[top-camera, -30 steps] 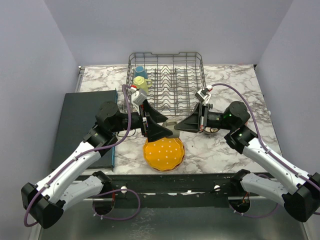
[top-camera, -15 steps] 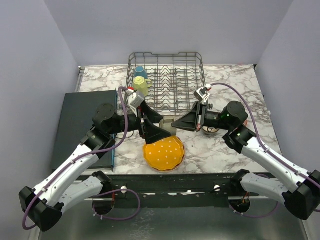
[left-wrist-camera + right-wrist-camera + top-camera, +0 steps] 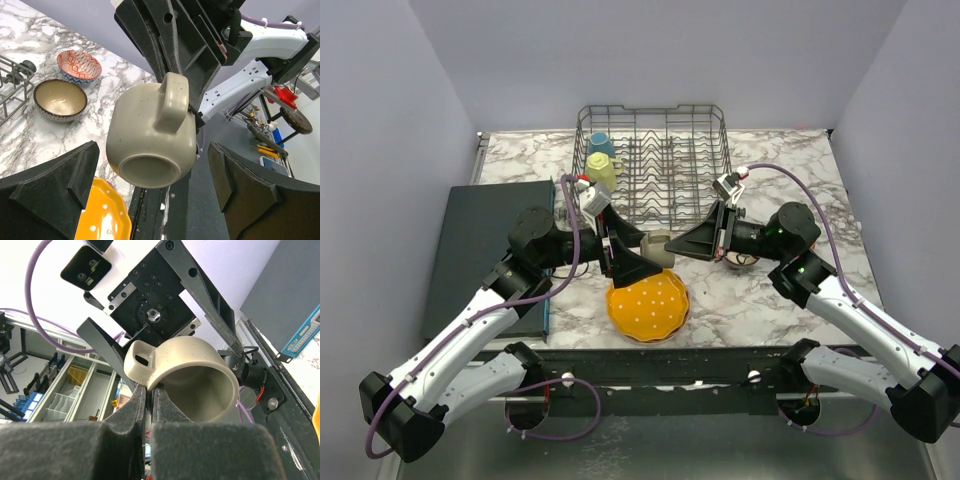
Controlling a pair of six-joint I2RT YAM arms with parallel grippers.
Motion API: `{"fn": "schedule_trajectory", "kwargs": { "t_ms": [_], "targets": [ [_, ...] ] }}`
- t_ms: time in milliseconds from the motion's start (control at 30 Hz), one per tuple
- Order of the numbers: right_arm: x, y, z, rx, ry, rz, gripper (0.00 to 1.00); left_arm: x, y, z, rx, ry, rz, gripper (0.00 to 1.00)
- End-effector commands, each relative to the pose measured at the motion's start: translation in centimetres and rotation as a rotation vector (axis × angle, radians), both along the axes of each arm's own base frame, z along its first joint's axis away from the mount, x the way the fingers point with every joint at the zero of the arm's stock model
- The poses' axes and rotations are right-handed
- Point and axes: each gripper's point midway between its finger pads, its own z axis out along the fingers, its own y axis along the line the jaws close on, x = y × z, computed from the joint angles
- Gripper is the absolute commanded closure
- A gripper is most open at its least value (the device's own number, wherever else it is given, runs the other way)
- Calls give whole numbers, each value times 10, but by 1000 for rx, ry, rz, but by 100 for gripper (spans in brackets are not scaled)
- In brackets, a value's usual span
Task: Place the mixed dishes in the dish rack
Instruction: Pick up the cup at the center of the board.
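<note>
A beige mug (image 3: 658, 247) hangs on its side above the table, in front of the dish rack (image 3: 655, 160). My right gripper (image 3: 676, 251) is shut on the mug (image 3: 186, 374), pinching its wall beside the handle (image 3: 149, 407). My left gripper (image 3: 642, 250) stands open, its two fingers wide on either side of the mug (image 3: 150, 142) without touching it (image 3: 150, 200). A blue mug (image 3: 601, 143) and a yellow mug (image 3: 602, 168) sit in the rack's left end. An orange white-dotted scalloped plate (image 3: 647, 305) lies below the grippers.
A beige bowl (image 3: 60, 100) and a blue-patterned bowl (image 3: 78, 66) sit on the marble table at the right, mostly behind my right arm in the top view. A dark flat box with a blue slotted side (image 3: 485, 250) lies at the left. The plate's edge (image 3: 102, 217) shows under the left gripper.
Both grippers have shifted slightly. The mug held by the right gripper now shows between the left gripper's open fingers. The jaws of both stand as before.
</note>
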Motion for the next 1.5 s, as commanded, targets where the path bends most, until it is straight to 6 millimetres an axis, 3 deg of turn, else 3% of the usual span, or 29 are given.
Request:
{"fn": "schedule_trajectory", "kwargs": {
  "t_ms": [0, 533, 933, 1267, 1467],
  "targets": [
    [-2, -3, 20, 36, -56, -24, 99, 3, 2, 0, 14, -27, 31, 1],
    [-2, -2, 12, 10, -40, -21, 99, 6, 7, 9, 22, -60, 67, 1],
    [-3, -4, 14, 17, -49, -24, 99, 8, 2, 2, 35, -34, 50, 5],
    [-4, -5, 11, 18, -45, -28, 99, 5, -3, -1, 34, -8, 1, 55],
    [-4, -6, 7, 11, -42, -36, 99, 5, -2, 2, 27, -18, 8, 68]
  ]
}}
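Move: Just off the open left fingertips hangs the cup, its base facing them: its middle about 3 cm to the left hand's right, level with it in height and reach. The right hand still pinches its rim, the cup's middle some 3 cm left of that hand and 3 cm below. The orange plate lies almost straight under the left hand, roughly 31 cm down and 2 cm right; the brown bowl is about 14 cm ahead, 30 cm right and just as low. Closing around the base end of the cup from both sides, the left fingers come in from wide open to about two-thirds and begin to grip it, their effort rising; before that the left hand has sunk about 1 cm and edged slightly forward, its wrist barely turning. The right hand keeps its shut pinch on the rim and sinks a bit under 1 cm, then holds nearly still. ##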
